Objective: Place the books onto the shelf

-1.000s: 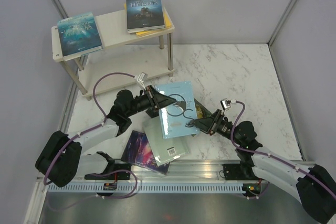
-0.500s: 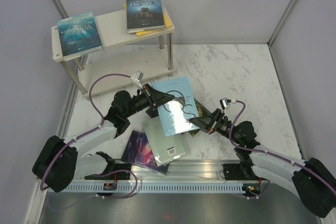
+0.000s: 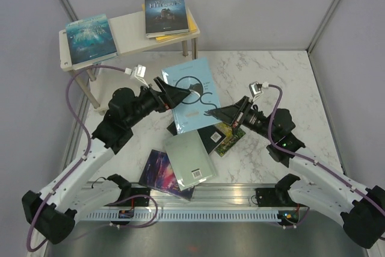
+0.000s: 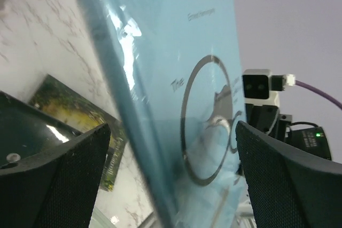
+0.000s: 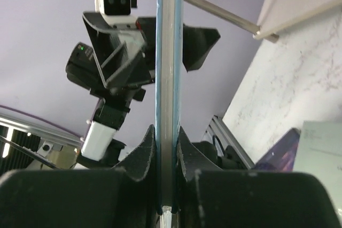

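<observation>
A light blue book [image 3: 194, 82] hangs tilted above the table's middle, and my right gripper [image 3: 212, 114] is shut on its lower edge. In the right wrist view the book's edge [image 5: 167, 52] stands upright, pinched between the fingers of that gripper [image 5: 167, 156]. My left gripper [image 3: 179, 94] is open around the book's left side, and its pads [image 4: 53, 180] stand well clear of the cover [image 4: 176, 78]. The cream shelf [image 3: 133, 35] at the back left carries a teal book [image 3: 90, 39] and a navy book [image 3: 164, 13] on a yellow one [image 3: 191, 26].
A black book [image 3: 212, 138], a green-gold book [image 3: 231, 139], a pale grey-green book [image 3: 189, 159] and a purple galaxy book [image 3: 160, 173] lie overlapping on the marble table. Grey walls close in left, right and behind. A metal rail [image 3: 204, 209] runs along the near edge.
The right gripper closed on the light blue book, then the left gripper let go and opened wide. Both arms rose and the book moved up toward the back.
</observation>
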Tool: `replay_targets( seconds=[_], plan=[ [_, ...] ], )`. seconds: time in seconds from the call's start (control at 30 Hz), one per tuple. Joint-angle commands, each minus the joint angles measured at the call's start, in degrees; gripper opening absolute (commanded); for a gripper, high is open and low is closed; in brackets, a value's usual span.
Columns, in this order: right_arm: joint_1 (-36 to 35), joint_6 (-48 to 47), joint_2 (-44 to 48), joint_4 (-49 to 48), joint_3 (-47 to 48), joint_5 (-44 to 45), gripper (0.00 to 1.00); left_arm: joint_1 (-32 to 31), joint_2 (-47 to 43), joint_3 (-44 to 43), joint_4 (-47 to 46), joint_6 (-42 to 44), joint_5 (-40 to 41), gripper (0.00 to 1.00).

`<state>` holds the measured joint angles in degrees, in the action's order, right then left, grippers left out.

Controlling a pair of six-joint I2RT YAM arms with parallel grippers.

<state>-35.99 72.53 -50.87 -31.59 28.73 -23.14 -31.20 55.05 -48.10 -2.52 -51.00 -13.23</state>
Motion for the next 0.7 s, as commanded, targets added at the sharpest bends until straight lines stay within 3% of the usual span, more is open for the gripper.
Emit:
replay_targets(
  seconds=[0.0, 0.17, 0.33, 0.53, 0.67],
  plan=[
    [0.9, -4.6, -0.4, 3.5, 11.4, -0.9, 0.00, 0.4, -4.8, -5.4, 16.0, 10.4, 9.0, 1.00],
    [2.8, -8.5, -5.5, 10.8, 25.3, -1.7, 0.00, 0.4, -12.4, -7.8, 26.3, 12.2, 18.4, 1.00],
    [4.6, -9.3, -17.4, 15.9, 39.0, -4.5, 0.00, 0.4, -18.8, -6.1, 33.0, 12.8, 22.1, 1.00],
    [8.2, -6.2, -34.8, 16.6, 60.1, -9.0, 0.00, 0.4, -23.8, -0.3, 37.5, 13.7, 23.8, 1.00],
    [10.6, -2.3, -51.5, 16.5, 79.3, -12.5, 0.00, 0.4, -27.3, 3.3, 38.1, 12.3, 23.1, 1.00]
  ],
)
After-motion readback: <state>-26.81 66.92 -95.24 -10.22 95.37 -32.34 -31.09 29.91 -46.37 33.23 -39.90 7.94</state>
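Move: On the right end of the shelf top, the dark blue book on the yellow book lies some 38 cm ahead of the right hand, 17 cm to its left and about 7 cm above it. At the same height, the teal book is about 28 cm ahead of the right hand and 46 cm to its left. The black book on the table is roughly 9 cm ahead, 8 cm left and 30 cm below. From the left hand, the dark blue book is some 32 cm ahead, 9 cm left and 7 cm up. Keeping its pinch on the near right part of the light-blue book, the right hand climbs, then swings forward towards the dark blue book: about 18 cm forward, 15 cm up and slightly left. The left hand, already open, withdraws from the light-blue book some 12 cm left and a little back, rising before it sinks and turning about 20 degrees counter-clockwise. ##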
